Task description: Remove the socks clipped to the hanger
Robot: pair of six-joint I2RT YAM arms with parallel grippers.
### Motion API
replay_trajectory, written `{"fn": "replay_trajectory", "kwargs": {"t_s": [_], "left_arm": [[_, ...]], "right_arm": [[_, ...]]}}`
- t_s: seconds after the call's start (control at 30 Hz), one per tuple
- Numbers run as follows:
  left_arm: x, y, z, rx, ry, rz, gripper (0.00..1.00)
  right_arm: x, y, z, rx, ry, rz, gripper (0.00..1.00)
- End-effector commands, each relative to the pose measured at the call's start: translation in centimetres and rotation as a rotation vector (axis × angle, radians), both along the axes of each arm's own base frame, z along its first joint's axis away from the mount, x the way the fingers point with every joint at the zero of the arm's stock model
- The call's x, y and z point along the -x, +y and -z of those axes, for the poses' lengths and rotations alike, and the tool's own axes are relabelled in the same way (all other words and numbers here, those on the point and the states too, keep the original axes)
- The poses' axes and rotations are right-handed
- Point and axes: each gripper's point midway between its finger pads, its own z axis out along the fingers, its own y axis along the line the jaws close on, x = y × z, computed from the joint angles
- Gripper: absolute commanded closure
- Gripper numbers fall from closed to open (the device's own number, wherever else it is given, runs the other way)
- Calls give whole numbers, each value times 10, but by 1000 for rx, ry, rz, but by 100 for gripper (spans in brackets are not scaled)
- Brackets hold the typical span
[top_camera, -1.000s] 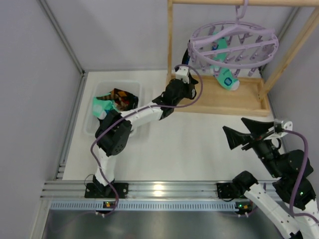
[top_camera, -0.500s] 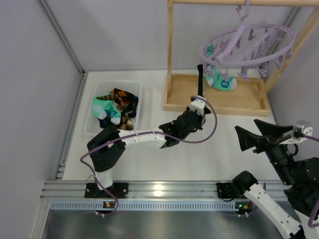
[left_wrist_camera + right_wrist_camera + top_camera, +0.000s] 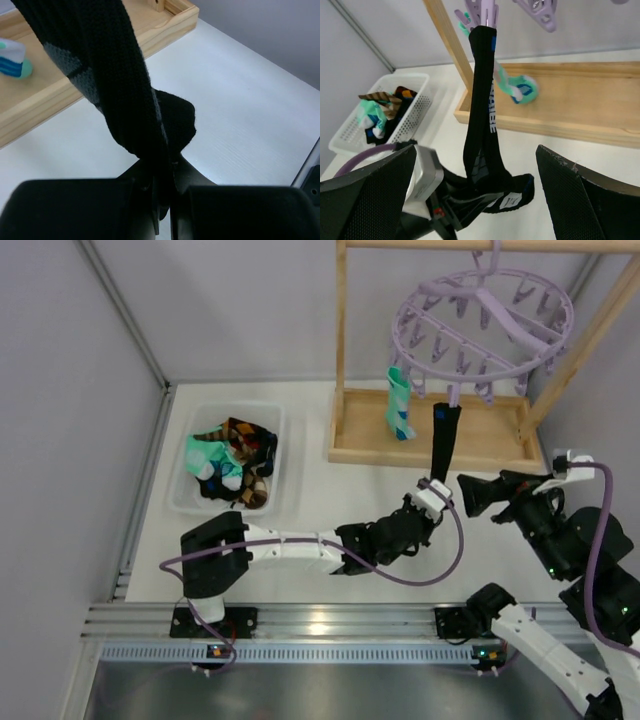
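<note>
The pale-purple hanger [image 3: 485, 312] hangs from the wooden rack's top bar. A black sock [image 3: 443, 440] is clipped to its near rim and stretched down to my left gripper [image 3: 431, 494], which is shut on the sock's lower end. In the left wrist view the black sock [image 3: 115, 75] runs down into the closed left gripper [image 3: 165, 185]. A mint-green sock [image 3: 398, 406] hangs from another clip. My right gripper [image 3: 478, 494] stands open just right of the black sock [image 3: 482, 100], which hangs from a purple clip [image 3: 482, 12] between its spread fingers [image 3: 590, 200].
A white basket [image 3: 180, 502] at the left holds several socks. The wooden rack's tray base [image 3: 500, 455] and upright post [image 3: 341, 340] stand at the back right. Grey walls close the back and left. A diagonal wooden brace [image 3: 590, 335] is on the right.
My left gripper has moved from the hanger's left rim toward the near right, dragging the black sock taut. The hanger has swung and turned. My right gripper has barely shifted.
</note>
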Motion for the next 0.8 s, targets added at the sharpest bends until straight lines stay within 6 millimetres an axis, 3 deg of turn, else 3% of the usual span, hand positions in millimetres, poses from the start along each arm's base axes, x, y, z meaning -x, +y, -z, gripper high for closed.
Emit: {"fn": "replay_trajectory", "kwargs": {"t_s": [0.0,0.13,0.17,0.27,0.5,0.77], "left_arm": [[12,-7,-29,24,-83,3,100],[23,-10,-27,5,-104,3,100],[20,-8,-27,1,-109,-18,100],[15,-4,-25,-18,-125,-52,100],[16,-2,-22,-18,-116,-52,100],[13,-5,-11,-80,-152,-79,100]], "right_arm": [[0,-15,-34,8,-56,64,1],[-7,-25,-55,66,-77,120,1],[-8,-26,-52,102,-47,130,1],[-19,-30,-64,153,-16,173,1],[-67,4,-59,206,63,153,7],[-115,17,-72,295,141,233,24]]}}
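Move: The black sock's clipped cuff lies about 15 cm ahead of the right hand, 4 cm left and 5 cm above. The teal sock hangs some 22 cm ahead and 12 cm left of that hand, about level with it; the hanger ring's middle is roughly 26 cm ahead, 2 cm right and 10 cm up. From the left hand, which already pinches the sock's toe, the cuff is about 5 cm ahead, 2 cm right and 18 cm above. Right hand rises, then reaches about 11 cm forward towards the cuff, fingers closing slightly; left still pinches the toe. ##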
